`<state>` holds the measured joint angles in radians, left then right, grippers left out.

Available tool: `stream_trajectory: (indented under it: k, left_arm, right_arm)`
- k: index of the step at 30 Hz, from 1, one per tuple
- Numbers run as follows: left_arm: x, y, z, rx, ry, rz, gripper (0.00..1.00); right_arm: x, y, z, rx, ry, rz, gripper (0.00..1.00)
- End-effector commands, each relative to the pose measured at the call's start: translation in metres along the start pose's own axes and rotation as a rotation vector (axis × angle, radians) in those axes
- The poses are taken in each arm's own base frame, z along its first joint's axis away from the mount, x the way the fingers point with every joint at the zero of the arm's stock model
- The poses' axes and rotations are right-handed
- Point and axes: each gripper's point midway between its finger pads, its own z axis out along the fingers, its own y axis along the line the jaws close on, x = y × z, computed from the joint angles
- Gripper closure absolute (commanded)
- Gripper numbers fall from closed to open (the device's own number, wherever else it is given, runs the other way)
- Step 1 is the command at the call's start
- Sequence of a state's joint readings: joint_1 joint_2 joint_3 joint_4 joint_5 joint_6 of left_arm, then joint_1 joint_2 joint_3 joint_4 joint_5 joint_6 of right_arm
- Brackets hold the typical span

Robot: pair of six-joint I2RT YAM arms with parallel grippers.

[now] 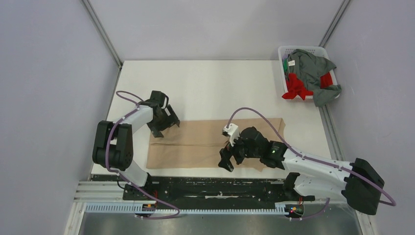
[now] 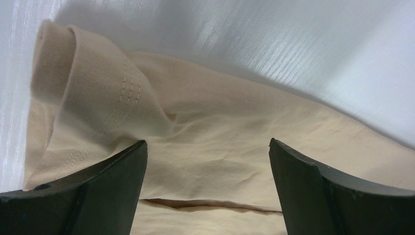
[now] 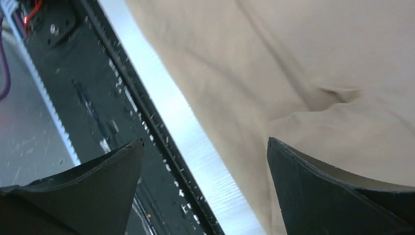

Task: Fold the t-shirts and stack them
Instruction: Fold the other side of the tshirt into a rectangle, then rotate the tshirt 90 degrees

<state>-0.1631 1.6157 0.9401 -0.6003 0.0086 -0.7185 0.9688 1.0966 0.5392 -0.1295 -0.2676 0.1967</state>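
Observation:
The tan t-shirt (image 1: 200,142) lies flat as a long folded band across the near half of the white table (image 1: 215,88). My left gripper (image 1: 165,127) hovers open over its far left corner. In the left wrist view its fingers (image 2: 112,186) straddle tan cloth (image 2: 210,117) with a rolled, stitched hem at the upper left. My right gripper (image 1: 230,159) stands open over the shirt's near edge. One of its fingers (image 3: 323,191) is above the cloth (image 3: 303,58), the other over the cloth's near edge. The grey-green t-shirt (image 1: 313,68) and the red t-shirt (image 1: 296,88) lie bunched in the basket.
The white lattice basket (image 1: 282,61) sits at the far right corner, with cloth spilling over its right side. A black rail (image 1: 205,188) runs along the table's near edge, also seen in the right wrist view as a black rail (image 3: 98,98). Grey walls close in left, back and right.

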Motion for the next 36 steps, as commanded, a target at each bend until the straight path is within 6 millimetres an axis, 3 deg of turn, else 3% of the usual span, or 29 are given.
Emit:
stream_trajectory:
  k: [1, 3, 6, 11, 17, 24, 28, 34, 36]
  left_arm:
    - [0.004, 0.011, 0.004, -0.019, -0.001, 0.035, 0.00]
    - [0.010, 0.016, 0.006, -0.028, 0.010, 0.036, 0.00]
    - [0.022, 0.019, 0.007, -0.018, 0.047, 0.034, 0.00]
    - [0.028, 0.019, 0.001, -0.017, 0.057, 0.025, 0.00]
    - [0.034, 0.010, -0.014, 0.005, 0.014, 0.050, 0.00]
    - [0.059, 0.005, -0.023, 0.004, 0.005, 0.114, 0.00]
    - [0.082, 0.004, -0.020, 0.013, 0.037, 0.120, 0.00]
    - [0.123, -0.004, -0.017, 0.052, 0.144, 0.208, 0.00]
    - [0.137, -0.011, -0.017, 0.068, 0.173, 0.247, 0.00]
  right_arm:
    - [-0.036, -0.044, -0.024, 0.250, -0.192, 0.071, 0.02]
    - [-0.027, -0.065, -0.031, 0.324, -0.214, 0.168, 0.02]
    - [0.005, -0.098, -0.037, 0.412, -0.206, 0.358, 0.02]
    - [0.051, -0.120, -0.031, 0.435, -0.164, 0.549, 0.02]
    - [0.069, -0.174, -0.029, 0.583, -0.097, 0.638, 0.02]
    - [0.030, -0.244, -0.018, 0.695, -0.094, 0.619, 0.02]
    - [-0.010, -0.283, 0.000, 0.680, -0.126, 0.585, 0.02]
    - [-0.075, -0.311, 0.073, 0.378, -0.177, 0.587, 0.02]
    - [-0.102, -0.322, 0.088, 0.327, -0.214, 0.586, 0.02]
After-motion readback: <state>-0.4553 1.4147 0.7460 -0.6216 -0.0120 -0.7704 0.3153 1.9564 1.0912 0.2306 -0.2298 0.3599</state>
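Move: The right half of the folded t-shirt lies about 9 cm ahead and 11 cm to the right of the right hand, some 6 cm below it. The collar notch is about 11 cm straight ahead of that hand, the table's near edge roughly 7 cm back and level with it sideways. The left hand already stands open on the shirt's left part; from it the right half is about 43 cm to the right and 8 cm back, the fold line 8 cm straight back. The right hand's spread fingers come down onto the shirt's right half, reaching about 11 cm right and turning some 40 degrees clockwise, then push the cloth forward some 25 cm, drifting left at the end. The left hand's open fingers stay on the left part and drag it about 8 cm back and 6 cm right, turning slightly clockwise. ##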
